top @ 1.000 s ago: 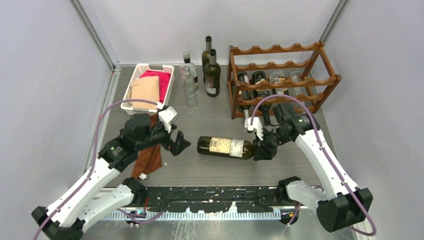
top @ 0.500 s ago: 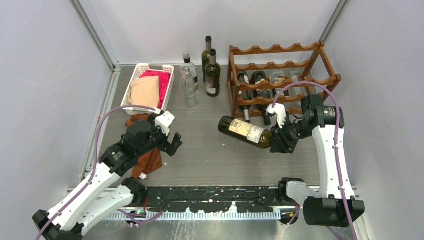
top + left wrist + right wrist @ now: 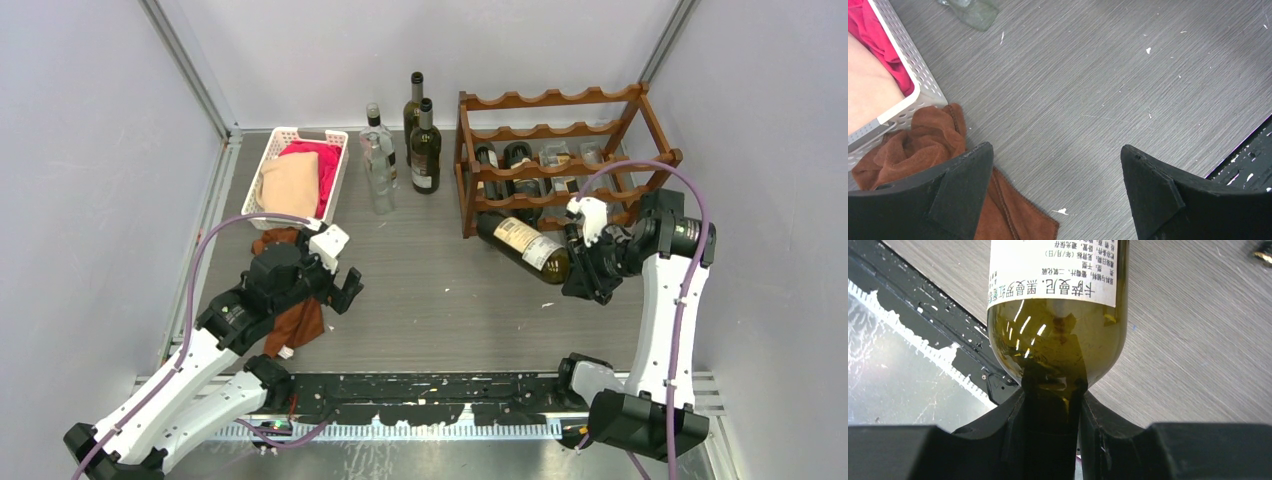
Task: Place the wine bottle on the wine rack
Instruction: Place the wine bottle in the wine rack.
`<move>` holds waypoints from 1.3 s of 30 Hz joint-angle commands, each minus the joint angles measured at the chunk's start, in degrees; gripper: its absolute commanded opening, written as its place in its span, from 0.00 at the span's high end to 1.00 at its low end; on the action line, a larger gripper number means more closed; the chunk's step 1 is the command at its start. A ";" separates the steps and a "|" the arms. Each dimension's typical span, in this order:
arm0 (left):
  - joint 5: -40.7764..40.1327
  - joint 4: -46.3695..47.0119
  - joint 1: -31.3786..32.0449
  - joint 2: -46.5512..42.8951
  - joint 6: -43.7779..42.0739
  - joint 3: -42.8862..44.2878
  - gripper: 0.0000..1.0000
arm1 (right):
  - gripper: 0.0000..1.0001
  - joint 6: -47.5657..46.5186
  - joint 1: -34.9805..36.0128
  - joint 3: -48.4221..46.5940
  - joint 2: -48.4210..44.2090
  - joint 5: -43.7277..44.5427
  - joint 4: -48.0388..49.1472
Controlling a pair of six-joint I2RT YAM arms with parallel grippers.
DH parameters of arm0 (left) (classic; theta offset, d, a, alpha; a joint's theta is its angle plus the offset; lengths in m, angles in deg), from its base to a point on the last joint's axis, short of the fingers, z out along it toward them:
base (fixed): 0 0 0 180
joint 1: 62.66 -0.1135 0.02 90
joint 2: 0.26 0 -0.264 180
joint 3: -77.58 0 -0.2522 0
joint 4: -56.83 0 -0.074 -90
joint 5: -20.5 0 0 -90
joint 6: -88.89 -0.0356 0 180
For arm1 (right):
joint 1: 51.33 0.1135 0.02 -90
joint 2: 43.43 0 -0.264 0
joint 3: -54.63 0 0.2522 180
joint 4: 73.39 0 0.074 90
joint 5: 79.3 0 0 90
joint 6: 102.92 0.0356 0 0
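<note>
A dark green wine bottle (image 3: 524, 245) with a white label hangs in the air, lying almost flat, its base end near the front of the reddish-brown wine rack (image 3: 560, 160). My right gripper (image 3: 582, 266) is shut on the neck of the wine bottle (image 3: 1058, 315), which fills the right wrist view from its shoulder up to the label. Several bottles lie in the rack's lower tier. My left gripper (image 3: 348, 290) is open with nothing between its fingers, well above the table beside a brown cloth (image 3: 923, 145).
A white slotted basket (image 3: 296, 178) with pink and tan cloth stands at the back left. Four upright bottles (image 3: 402, 145) stand between basket and rack. The brown cloth (image 3: 296, 315) lies under the left arm. Grey walls close in the sides and back.
The right arm has lifted the wine bottle off the table and carried it back and right, up to the rack's front. The left arm has drawn back slightly toward the left.
</note>
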 commanded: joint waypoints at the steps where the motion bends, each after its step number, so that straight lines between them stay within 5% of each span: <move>1: 0.37 1.35 -0.02 -0.26 -0.69 0.13 0.04 | 0.99 2.54 -2.88 -4.43 -0.77 -3.74 1.30; 28: 0.15 1.17 0.03 0.81 -0.95 0.16 0.04 | 0.99 21.70 -4.19 4.03 1.08 -14.75 24.06; 39: -0.02 1.20 0.00 1.12 -0.95 0.12 0.04 | 0.99 29.73 1.72 9.05 0.62 -12.69 33.56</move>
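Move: The right hand already grips the bottle by its neck, base pointing forward-left; the rack's left-hand slot in the middle tier opens about 19 cm ahead and 17 cm left, at roughly hand height. Below that slot, a stored dark bottle lies about 22 cm ahead, 18 cm left and 12 cm down; a second dark bottle lies some 6 cm right of it. From the left hand the slot is about 22 cm ahead and 31 cm right, nearly level. Keeping its grip on the neck, the right hand first eases about 1 cm right, then carries the bottle some 6 cm forward towards the rack's left end, edging back left and sinking about a centimetre late on. As it goes, the wrist turns some 15–20 degrees clockwise and rolls its left side up by about 15 degrees, swinging the bottle's base from diagonally left to more nearly forward, in line with the slot. ##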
